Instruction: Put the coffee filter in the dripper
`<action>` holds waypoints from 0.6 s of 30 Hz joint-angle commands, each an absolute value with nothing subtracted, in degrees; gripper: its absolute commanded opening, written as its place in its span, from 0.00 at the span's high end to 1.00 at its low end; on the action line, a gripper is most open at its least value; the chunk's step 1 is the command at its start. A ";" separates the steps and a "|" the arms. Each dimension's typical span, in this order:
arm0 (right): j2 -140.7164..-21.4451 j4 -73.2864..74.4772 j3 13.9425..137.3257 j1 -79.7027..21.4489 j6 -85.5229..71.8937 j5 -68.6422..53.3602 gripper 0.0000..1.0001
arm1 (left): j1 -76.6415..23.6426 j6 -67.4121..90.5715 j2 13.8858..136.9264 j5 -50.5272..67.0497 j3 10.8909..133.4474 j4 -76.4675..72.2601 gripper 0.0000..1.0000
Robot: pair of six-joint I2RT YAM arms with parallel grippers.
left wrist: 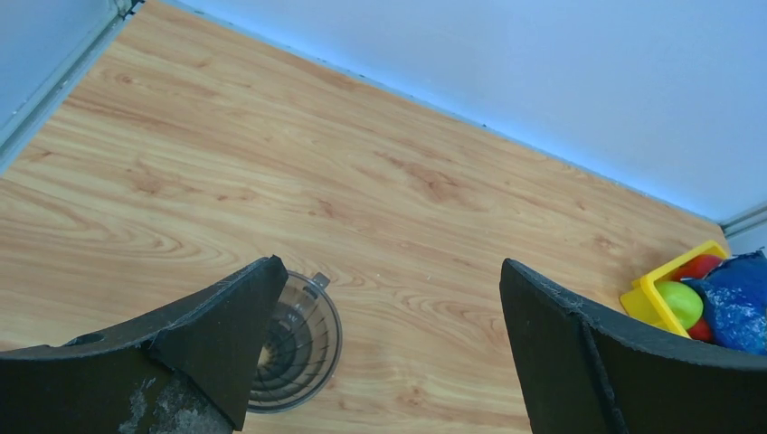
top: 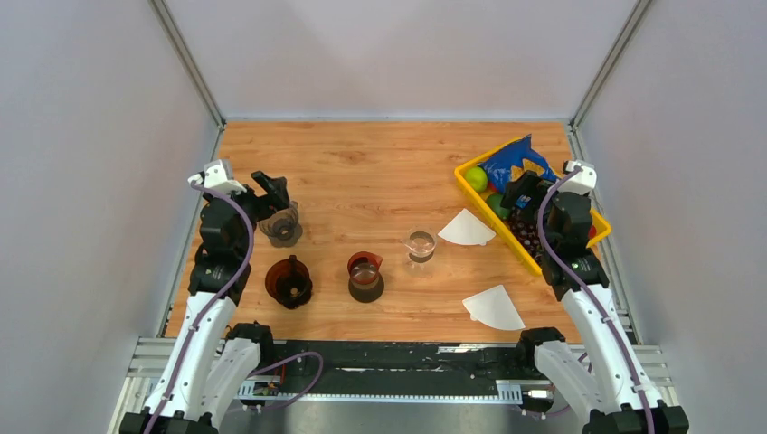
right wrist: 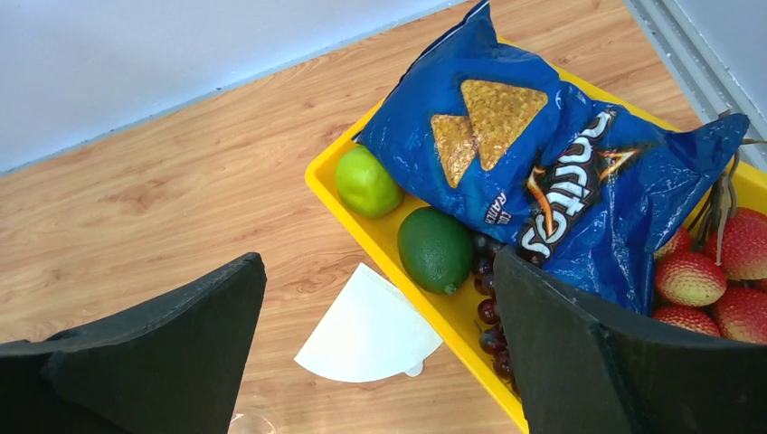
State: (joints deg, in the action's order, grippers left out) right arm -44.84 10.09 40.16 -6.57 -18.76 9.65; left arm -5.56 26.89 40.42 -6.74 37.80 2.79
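Observation:
Two white fan-shaped coffee filters lie flat on the table. One filter [top: 467, 229] [right wrist: 371, 330] rests against the yellow tray, the other filter [top: 493, 307] is nearer the front edge. A clear ribbed dripper [top: 281, 226] [left wrist: 303, 348] stands upright at the left, and a dark red dripper [top: 288, 281] stands in front of it. My left gripper [top: 271, 192] [left wrist: 389, 267] hangs open just above and behind the clear dripper, with one finger covering part of its rim. My right gripper [top: 525, 194] [right wrist: 380, 262] is open over the tray's near edge and holds nothing.
A yellow tray [top: 470, 185] [right wrist: 357, 212] at the right holds a blue chip bag [right wrist: 525, 163], two limes [right wrist: 366, 181], grapes and red fruit. A brown glass carafe [top: 365, 276] and a clear glass [top: 420, 244] stand mid-table. Walls close in the sides and back.

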 commanded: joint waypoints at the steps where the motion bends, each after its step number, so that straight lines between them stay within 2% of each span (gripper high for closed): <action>1: -45.78 9.77 41.93 -6.50 -20.94 6.97 0.00 | -5.29 27.67 40.82 -7.85 38.00 2.02 0.00; 10: -54.61 16.31 47.11 -7.31 -18.39 -9.86 0.00 | -5.28 28.42 42.53 -6.82 38.40 2.19 0.00; 15: -65.46 18.83 51.03 -12.05 -20.65 -6.87 0.00 | -5.28 28.65 43.44 -6.57 38.76 2.40 0.00; 18: -70.70 19.69 52.60 -18.84 -22.31 6.27 0.00 | -5.27 28.42 43.40 -6.62 38.99 2.79 0.00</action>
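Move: Off to the right hand's left, about 10 cm, and some 4 cm back lies the far coffee filter, flat on the table roughly 23 cm below the open fingers. The yellow basket's middle is about 6 cm right of that hand and 1 cm ahead; the clear glass jug stands some 21 cm left and 8 cm back, and the near filter about 6 cm left and 22 cm back. From the left hand the far filter is roughly 42 cm right and 4 cm back. Swinging off the basket, the right hand sweeps about 8 cm left and sinks nearly 7 cm towards the far coffee filter, gathering speed, with the drop coming mostly late. Its wrist tips the fingers down some 20 degrees and turns almost as much counter-clockwise; they stay wide open and touch nothing. The left hand, also open, sinks a centimetre or two. ##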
